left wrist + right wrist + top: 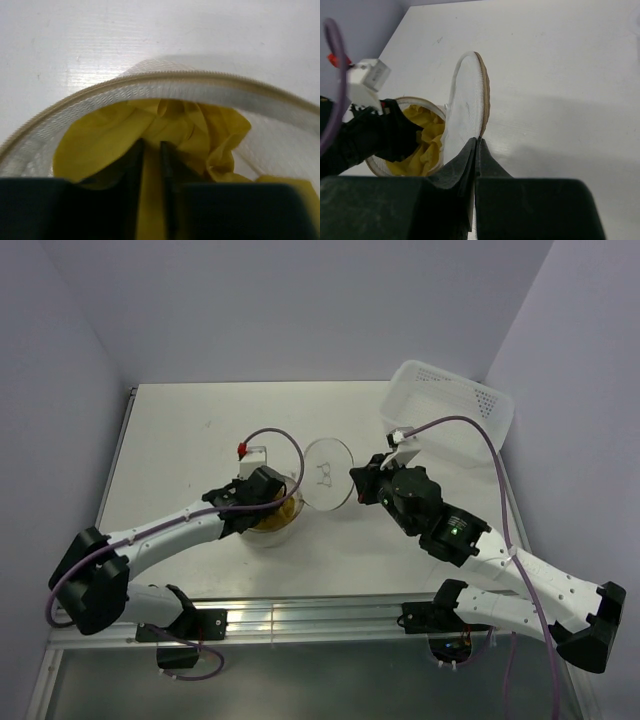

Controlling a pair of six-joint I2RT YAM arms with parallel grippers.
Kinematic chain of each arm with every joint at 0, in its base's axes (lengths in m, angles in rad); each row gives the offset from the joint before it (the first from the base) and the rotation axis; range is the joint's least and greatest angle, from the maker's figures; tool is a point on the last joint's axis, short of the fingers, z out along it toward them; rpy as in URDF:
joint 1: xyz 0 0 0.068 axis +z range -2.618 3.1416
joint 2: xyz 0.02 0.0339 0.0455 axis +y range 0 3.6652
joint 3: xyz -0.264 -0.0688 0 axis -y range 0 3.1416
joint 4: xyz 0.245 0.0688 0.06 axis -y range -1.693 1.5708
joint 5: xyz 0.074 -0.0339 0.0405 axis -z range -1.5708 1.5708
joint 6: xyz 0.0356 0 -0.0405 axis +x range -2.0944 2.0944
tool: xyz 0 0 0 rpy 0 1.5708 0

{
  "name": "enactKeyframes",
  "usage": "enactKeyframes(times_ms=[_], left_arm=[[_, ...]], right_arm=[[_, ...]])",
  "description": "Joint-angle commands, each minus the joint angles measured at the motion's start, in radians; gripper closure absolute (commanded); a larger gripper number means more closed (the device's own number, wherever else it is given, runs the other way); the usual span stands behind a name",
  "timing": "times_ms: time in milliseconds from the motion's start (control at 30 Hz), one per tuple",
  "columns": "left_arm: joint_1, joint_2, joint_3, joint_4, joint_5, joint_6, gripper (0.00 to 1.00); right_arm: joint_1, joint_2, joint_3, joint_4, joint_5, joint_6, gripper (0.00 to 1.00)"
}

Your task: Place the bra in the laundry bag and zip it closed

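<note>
The round cream mesh laundry bag [262,537] stands open on the table, with the mustard-yellow bra [287,511] bunched inside it. My left gripper [272,502] reaches down into the bag. In the left wrist view its narrow jaws [151,155] are slightly open over the bra [100,137], just inside the zip rim [150,85]. My right gripper [355,486] is shut on the edge of the bag's circular flap lid [328,475] and holds it upright to the right of the opening. The right wrist view shows this grip [479,141], the lid [465,100] and the bra [427,142].
A white perforated plastic basket [455,410] stands at the back right of the table, behind my right arm. The purple walls close in the table on the left, the back and the right.
</note>
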Motion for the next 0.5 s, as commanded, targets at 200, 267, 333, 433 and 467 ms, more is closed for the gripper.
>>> enactKeyframes(times_ms=[200, 267, 333, 433, 467], left_arm=[[-0.095, -0.311, 0.014, 0.011, 0.105, -0.039, 0.50], [-0.096, -0.354, 0.011, 0.022, 0.141, -0.031, 0.53], [-0.098, -0.365, 0.008, 0.031, 0.165, -0.024, 0.55], [-0.104, -0.345, 0.015, 0.022, 0.240, -0.007, 0.52], [-0.109, -0.326, 0.015, 0.025, 0.266, 0.005, 0.51]], right_arm=[[0.008, 0.040, 0.064, 0.033, 0.017, -0.017, 1.00], [0.006, 0.046, 0.058, 0.047, 0.022, -0.017, 1.00], [0.006, 0.055, 0.058, 0.043, 0.031, -0.016, 1.00], [0.006, 0.073, 0.061, 0.047, 0.026, -0.013, 1.00], [0.008, 0.075, 0.063, 0.047, 0.025, -0.014, 1.00]])
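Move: My left hand is down in the laundry bag among the bra; the bra's middle lies about 3 cm below it, 2 cm to its right and 1 cm back, the bag's middle some 2 cm back, 2 cm right and 4 cm below. The bag's round lid stands about 13 cm to that hand's right, level ahead, 11 cm higher. From my right hand the bra is roughly 17 cm left, about level ahead, 20 cm below. I pull my left hand up out of the bag by nearly 10 cm, drawing back and to the right about 4 cm each way as it climbs, and open its barely parted fingers to about half, coming clear of the bra. The wrist rolls some 20 degrees, left side down, and turns a little clockwise. My right hand keeps its closed grip on the lid's edge and eases down slightly. ##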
